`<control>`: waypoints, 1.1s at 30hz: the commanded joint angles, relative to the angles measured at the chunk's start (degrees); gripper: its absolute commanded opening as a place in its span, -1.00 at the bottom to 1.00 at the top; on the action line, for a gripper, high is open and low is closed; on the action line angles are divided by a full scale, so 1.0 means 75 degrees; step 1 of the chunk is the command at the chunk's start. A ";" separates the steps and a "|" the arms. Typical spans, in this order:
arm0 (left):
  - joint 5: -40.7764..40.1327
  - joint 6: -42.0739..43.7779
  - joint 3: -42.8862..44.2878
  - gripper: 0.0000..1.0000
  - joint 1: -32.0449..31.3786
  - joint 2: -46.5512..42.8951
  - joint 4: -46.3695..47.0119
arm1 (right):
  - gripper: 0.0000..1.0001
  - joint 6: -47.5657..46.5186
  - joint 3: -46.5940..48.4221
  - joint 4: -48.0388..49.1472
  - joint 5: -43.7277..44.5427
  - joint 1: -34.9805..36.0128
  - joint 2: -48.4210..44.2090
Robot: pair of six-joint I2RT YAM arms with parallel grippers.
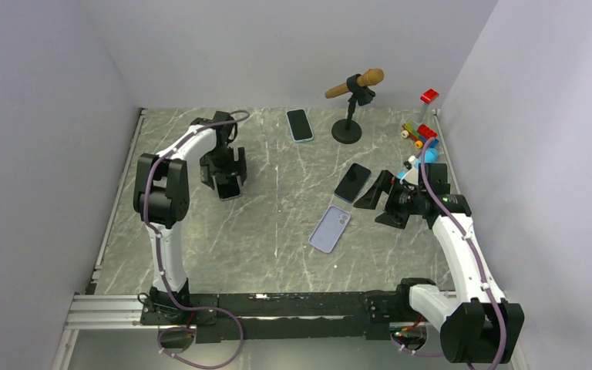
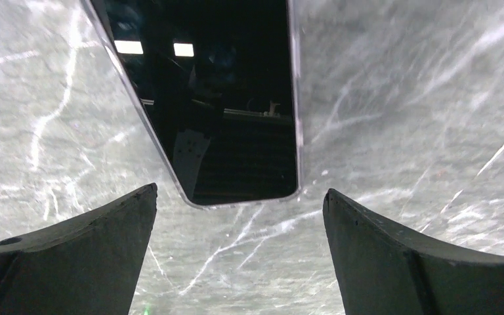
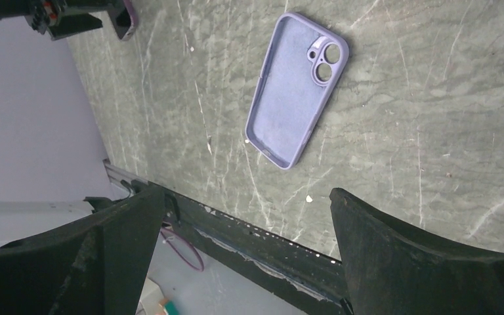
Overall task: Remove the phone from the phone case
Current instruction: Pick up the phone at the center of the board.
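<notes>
A phone (image 2: 223, 98) with a dark screen and a pale rim lies flat on the marble table, in a thin pale purple case. My left gripper (image 2: 241, 191) hovers over its near end, open, with one finger on each side and neither touching it. From above, that phone (image 1: 230, 189) peeks out under the left gripper (image 1: 227, 177). The empty lavender phone case (image 3: 295, 92) lies inside-up on the table, mid-table in the top view (image 1: 330, 229). My right gripper (image 3: 247, 192) is open and holds nothing; it hangs to the right of the case (image 1: 379, 202).
A second black phone (image 1: 352, 183) lies just left of the right gripper. A phone in a light blue case (image 1: 300, 125) rests at the back. A microphone on a round stand (image 1: 349, 116) and small coloured toys (image 1: 420, 135) sit at the back right. White walls enclose the table.
</notes>
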 commanded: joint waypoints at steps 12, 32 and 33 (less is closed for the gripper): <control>-0.0757 -0.0898 0.2711 0.98 0.0372 0.2003 -0.1201 | 0.99 -0.0241 0.0602 -0.0287 0.0126 0.0004 0.0124; 0.0175 -0.0682 0.1434 -0.30 0.0633 0.1260 -0.0308 | 0.99 -0.0097 0.0564 0.0013 -0.0256 0.0050 0.0478; 0.0316 -0.0631 0.1237 -0.32 0.0633 0.1015 -0.0117 | 0.99 -0.0189 0.0571 -0.0026 -0.0310 0.0086 0.0582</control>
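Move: The dark phone on the left lies under and ahead of the left hand, its middle about 5 cm forward, 2 cm left and 3 cm below. Nearest to that phone is the blue-cased phone, about 28 cm ahead and 28 cm right of the left hand; the bare phone is some 5 cm ahead and 48 cm right, the empty case 14 cm back and 40 cm right. From the right hand the dark phone is about 53 cm left, 10 cm ahead and 14 cm below. The left fingers end up pinching the dark phone by its two long sides, about at its middle, having come wide open from over its near end: the hand goes forward along the phone about 5 cm, drifting a little left and sinking some 2.5 cm. It turns about 10 degrees counter-clockwise to line up, then stays there while the fingers close onto the edges. ##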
